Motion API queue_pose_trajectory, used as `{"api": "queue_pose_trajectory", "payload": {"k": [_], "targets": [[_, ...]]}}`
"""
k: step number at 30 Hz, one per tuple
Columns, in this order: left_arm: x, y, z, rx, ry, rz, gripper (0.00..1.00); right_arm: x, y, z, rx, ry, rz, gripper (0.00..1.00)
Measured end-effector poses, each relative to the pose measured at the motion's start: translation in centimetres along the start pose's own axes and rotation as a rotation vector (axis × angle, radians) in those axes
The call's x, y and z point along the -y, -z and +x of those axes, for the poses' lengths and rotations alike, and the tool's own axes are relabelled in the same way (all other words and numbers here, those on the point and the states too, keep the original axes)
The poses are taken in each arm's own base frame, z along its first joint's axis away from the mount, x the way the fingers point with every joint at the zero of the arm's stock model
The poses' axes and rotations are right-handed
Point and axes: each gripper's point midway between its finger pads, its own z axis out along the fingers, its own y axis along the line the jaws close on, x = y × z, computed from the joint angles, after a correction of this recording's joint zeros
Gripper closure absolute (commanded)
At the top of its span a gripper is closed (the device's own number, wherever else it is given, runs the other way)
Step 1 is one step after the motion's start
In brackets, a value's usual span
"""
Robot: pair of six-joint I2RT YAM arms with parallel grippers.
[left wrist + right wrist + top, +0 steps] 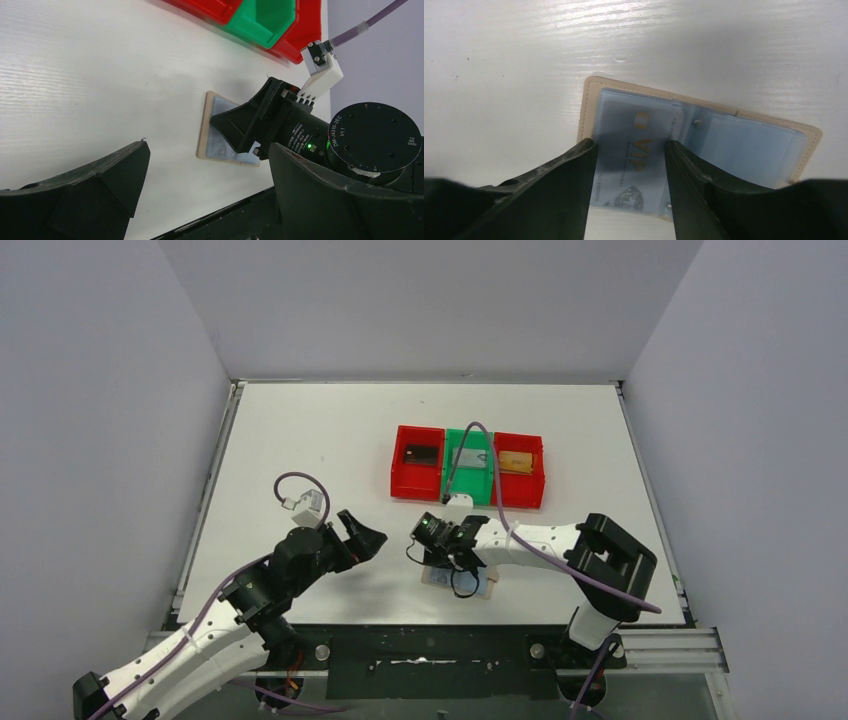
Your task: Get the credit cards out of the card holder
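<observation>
The card holder (486,586) (204,125) (749,145) lies open and flat near the table's front edge, tan outside with pale blue inner panels. A pale blue credit card (639,125) marked VIP sits on its left panel. My right gripper (452,562) (240,142) (630,145) points down onto it, one finger against each long edge of the card. My left gripper (365,535) (207,147) hovers wide open to the left of the holder, with nothing between its fingers.
Three trays stand in a row behind: a red tray (398,480) with a dark card, a green tray (468,483) (260,20) with a grey card, and a red tray (538,478) with a gold card. The table's front edge is just below the holder.
</observation>
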Motion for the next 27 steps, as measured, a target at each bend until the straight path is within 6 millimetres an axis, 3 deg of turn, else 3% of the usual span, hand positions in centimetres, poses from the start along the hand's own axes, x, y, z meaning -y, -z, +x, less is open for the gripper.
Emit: {"api": "queue_pose_trajectory", "payload": {"k": [14,27], "targets": [[0.1,0.0,0.0,-0.002,0.014,0.002,0.09,-0.9,-0.4,-0.3,0.028,0.038,-0.047,0.99],[0.3,-0.4,0.7,-0.036,0.012,0.008,0.09,-2.6,0.8,0.6,-0.004,0.049,-0.254,1.0]]}}
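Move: The right hand is already on the card holder, its half-open fingers astride the clear pocket with the VIP card, whose middle is straight below by roughly 1 cm. The empty pocket is about 7 cm to its right and 1 cm back, the strap some 10 cm right and 2 cm back, and the green box about 20 cm ahead and 5 cm right. From the idle left hand the VIP card's pocket lies about 13 cm right, level in reach, some 14 cm below. The right fingers close on the clear pocket, pinching its film, and go about 2.5 cm left, rising slightly. ##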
